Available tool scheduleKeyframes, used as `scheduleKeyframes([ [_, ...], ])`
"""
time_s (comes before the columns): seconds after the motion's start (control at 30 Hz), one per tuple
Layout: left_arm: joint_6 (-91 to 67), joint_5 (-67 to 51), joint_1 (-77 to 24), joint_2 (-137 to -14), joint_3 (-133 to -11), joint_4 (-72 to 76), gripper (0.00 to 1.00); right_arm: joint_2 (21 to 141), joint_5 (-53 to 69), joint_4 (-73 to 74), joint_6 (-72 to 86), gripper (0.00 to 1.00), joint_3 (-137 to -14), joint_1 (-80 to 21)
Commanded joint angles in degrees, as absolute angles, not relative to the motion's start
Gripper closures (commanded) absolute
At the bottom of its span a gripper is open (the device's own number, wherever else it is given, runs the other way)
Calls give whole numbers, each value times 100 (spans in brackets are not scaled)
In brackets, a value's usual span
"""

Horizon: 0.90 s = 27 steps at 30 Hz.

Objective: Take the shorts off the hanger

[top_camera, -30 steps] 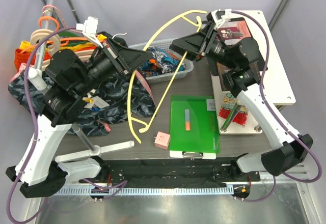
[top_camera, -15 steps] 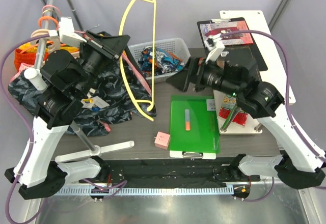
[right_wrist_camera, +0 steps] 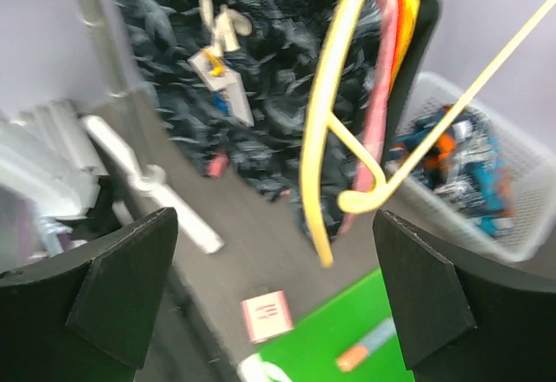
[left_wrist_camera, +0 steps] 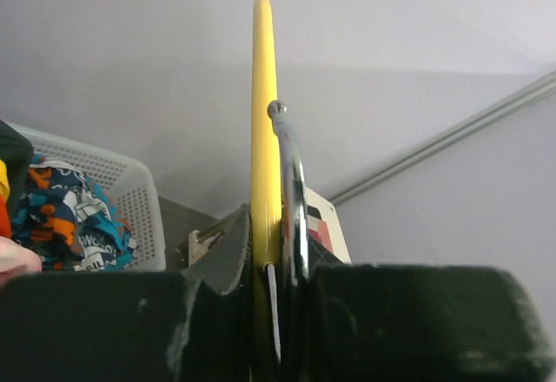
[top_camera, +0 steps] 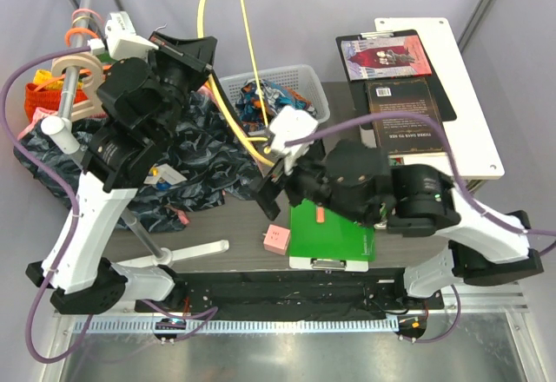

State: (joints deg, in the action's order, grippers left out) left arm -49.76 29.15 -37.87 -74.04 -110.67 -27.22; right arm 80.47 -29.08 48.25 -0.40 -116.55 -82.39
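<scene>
The pale yellow hanger (top_camera: 228,69) is bare and stands almost upright, its lower end near my right gripper. My left gripper (top_camera: 201,52) is shut on one of its arms; the left wrist view shows the hanger (left_wrist_camera: 264,139) pinched between the jaws of the left gripper (left_wrist_camera: 269,260). The printed shorts (top_camera: 274,102) lie bunched in the white basket (top_camera: 313,78), off the hanger; they also show in the left wrist view (left_wrist_camera: 69,217) and the right wrist view (right_wrist_camera: 460,161). My right gripper (top_camera: 271,189) is open and empty over the table's middle, with the hanger's lower end (right_wrist_camera: 334,139) ahead of it.
A dark navy leaf-patterned garment (top_camera: 195,161) lies at the left under a metal rack pole (top_camera: 78,61) with beige and orange hangers. A green clipboard (top_camera: 334,226) and a small pink block (top_camera: 276,239) lie near the front. Books (top_camera: 395,61) sit on a white board at the right.
My left gripper has raised the hanger up and toward the back. My right arm has swung from the back right down to the table's middle, its gripper open.
</scene>
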Motion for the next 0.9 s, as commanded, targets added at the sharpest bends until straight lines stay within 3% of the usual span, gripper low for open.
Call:
scheduleKeyframes([
  [0.0,-4895,3550,-3771,-7392,-11426,-2452,99,8595,-4876,4712,-1422,0,-11927,-8665],
  [0.13,-4983,3612,-3779,-7392,-11426,-2557,100,8728,-5869,3468,-2230,7,-11585,-8701],
  [0.3,-5097,3735,-3771,-7251,-11198,-2619,100,8526,-6363,1831,-3731,40,-10715,-8692],
  [0.5,-5387,3876,-3779,-7119,-11004,-2689,100,8543,-6302,538,-4525,39,-10126,-8701],
  [0.77,-5704,3841,-3779,-7066,-10960,-2891,100,8666,-6618,-1947,-6831,43,-9081,-8701],
  [0.8,-5722,3815,-3779,-7049,-10934,-2892,100,8692,-6644,-2430,-7212,46,-8914,-8701],
  [0.87,-5792,3788,-3779,-7023,-10881,-2892,100,8771,-6627,-3758,-7846,63,-8623,-8701],
])
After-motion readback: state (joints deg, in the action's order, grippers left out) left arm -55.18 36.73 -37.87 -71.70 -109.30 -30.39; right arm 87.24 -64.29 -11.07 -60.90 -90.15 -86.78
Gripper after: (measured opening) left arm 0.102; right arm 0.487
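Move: The yellow hanger's near end hangs about 5 cm ahead of the open right hand, 3 cm to its left and some 3 cm lower. About 40 cm or so below the right hand lie the shorts in the white basket, some 25 cm ahead, and the pink box, about 12 cm back, both nearly in line with it sideways. From the left hand, which grips the hanger's neck, that near end lies roughly 18 cm back, 10 cm right and 10 cm lower. The hanger's near end comes in between the right fingers, which narrow to about half open around it without any clear squeeze yet. To get there the right hand reaches about 6 cm forward, slightly left and down, swinging clockwise and tipping its fingertips up, some 50 degrees in all. The left hand keeps its grip on the neck and carries it about 3 cm left with a slight counter-clockwise turn. ##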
